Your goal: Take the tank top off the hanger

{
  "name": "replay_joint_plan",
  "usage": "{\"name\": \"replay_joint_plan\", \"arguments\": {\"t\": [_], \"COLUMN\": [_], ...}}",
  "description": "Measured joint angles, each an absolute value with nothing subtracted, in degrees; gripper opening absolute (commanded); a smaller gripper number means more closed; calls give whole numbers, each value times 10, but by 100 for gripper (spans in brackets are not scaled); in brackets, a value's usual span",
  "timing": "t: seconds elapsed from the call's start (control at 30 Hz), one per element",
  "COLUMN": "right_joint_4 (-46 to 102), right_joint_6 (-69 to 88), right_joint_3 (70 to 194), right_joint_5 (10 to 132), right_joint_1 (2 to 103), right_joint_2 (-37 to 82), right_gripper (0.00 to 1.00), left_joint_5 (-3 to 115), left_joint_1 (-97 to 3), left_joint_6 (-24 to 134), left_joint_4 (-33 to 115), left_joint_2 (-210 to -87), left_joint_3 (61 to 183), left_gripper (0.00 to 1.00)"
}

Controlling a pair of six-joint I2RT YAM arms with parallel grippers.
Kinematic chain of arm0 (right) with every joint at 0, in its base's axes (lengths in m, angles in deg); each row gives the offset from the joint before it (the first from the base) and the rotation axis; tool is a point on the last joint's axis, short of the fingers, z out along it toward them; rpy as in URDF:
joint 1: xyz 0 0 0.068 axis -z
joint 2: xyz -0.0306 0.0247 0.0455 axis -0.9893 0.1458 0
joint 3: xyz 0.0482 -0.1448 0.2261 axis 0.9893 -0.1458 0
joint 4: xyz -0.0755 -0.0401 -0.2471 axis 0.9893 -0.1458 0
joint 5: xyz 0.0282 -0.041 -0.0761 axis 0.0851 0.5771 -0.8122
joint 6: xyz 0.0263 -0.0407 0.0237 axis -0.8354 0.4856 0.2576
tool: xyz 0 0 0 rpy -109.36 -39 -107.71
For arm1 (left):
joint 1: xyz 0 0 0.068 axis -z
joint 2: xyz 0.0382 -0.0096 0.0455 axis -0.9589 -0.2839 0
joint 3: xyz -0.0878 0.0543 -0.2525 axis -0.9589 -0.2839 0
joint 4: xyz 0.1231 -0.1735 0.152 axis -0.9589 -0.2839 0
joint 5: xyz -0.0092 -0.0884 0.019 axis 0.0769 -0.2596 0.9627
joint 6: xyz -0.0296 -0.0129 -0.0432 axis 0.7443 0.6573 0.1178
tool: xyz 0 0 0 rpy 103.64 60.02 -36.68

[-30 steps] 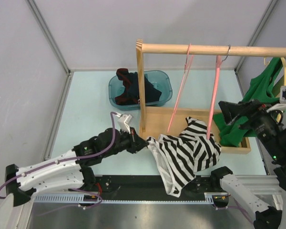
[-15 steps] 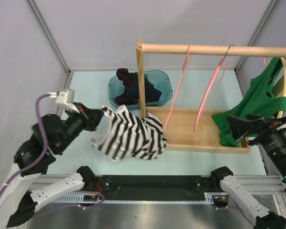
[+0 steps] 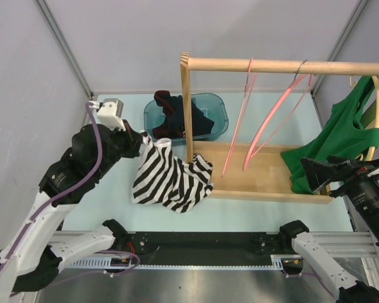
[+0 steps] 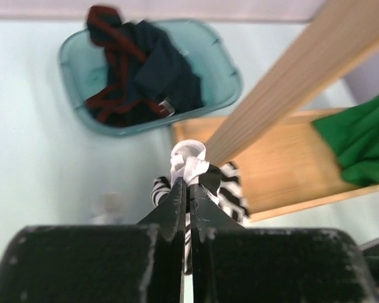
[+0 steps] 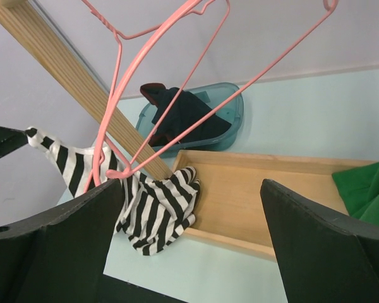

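The black-and-white striped tank top (image 3: 170, 180) hangs from my left gripper (image 3: 141, 140), which is shut on its white strap (image 4: 188, 156). It is free of both pink hangers. Its lower folds (image 5: 155, 202) drape over the near left corner of the wooden tray and onto the table. The empty pink hanger (image 3: 270, 113) swings tilted on the wooden rail, next to a second bare one (image 3: 243, 113); an end of one (image 5: 118, 172) shows in the right wrist view. At the far right my right gripper (image 3: 319, 172) is open and empty, its jaws (image 5: 189, 189) spread wide.
A teal bin (image 3: 218, 104) of dark clothes sits behind the rack's upright post (image 3: 187, 107). The wooden tray (image 3: 265, 192) forms the rack's base under the rail (image 3: 271, 65). A green garment (image 3: 341, 132) hangs at the right end, trailing into the tray.
My left arm has risen and swung left and back, dragging the tank top off the hanger and out of the tray. The hangers now swing bare. My right gripper has barely moved.
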State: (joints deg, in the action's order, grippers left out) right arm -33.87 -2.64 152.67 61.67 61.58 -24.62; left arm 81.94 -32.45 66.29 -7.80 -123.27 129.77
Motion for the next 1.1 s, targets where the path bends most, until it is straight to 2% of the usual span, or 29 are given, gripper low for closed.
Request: {"name": "replay_joint_plan", "arguments": {"t": [0.13, 0.4, 0.8, 1.1], "right_joint_4": [-345, -346, -348, -355], "right_joint_6": [-22, -18, -17, -16], "right_joint_3": [1532, 1526, 1519, 1519], "right_joint_5": [614, 619, 621, 622], "right_joint_1": [616, 615, 615, 615], "right_joint_2": [-248, -256, -260, -261], "right_gripper": [98, 98, 99, 99], "left_joint_5": [826, 871, 881, 946], "left_joint_1": [-384, -394, -395, -395], "left_joint_6": [642, 599, 588, 544], "left_joint_4": [-128, -153, -154, -188], "left_joint_2": [-1222, -1170, -1193, -1209], "left_joint_3": [1318, 1429, 1367, 1465], "left_gripper": [0, 0, 0, 1]}}
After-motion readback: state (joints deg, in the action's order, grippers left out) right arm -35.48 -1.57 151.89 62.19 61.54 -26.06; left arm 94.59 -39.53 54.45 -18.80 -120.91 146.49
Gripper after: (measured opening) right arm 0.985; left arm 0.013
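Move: My left hand already grips one end of the striped tank top. The teal bin meant for it is about 20 cm ahead, 9 cm to the right and some 33 cm below, with the navy top in it roughly 22 cm ahead and 6 cm right. The rack's left post stands 5 cm ahead and 11 cm right. From my open right hand the bin lies about 30 cm ahead, 29 cm left and 42 cm down. With my left hand I keep the striped top pinched and draw it left about 11 cm, away from the rack post. I rise some 8 cm on the way, dip about 5 cm, then lift again and end higher than I began. My fingers swing roughly 15 degrees counter-clockwise and tip up a little. ##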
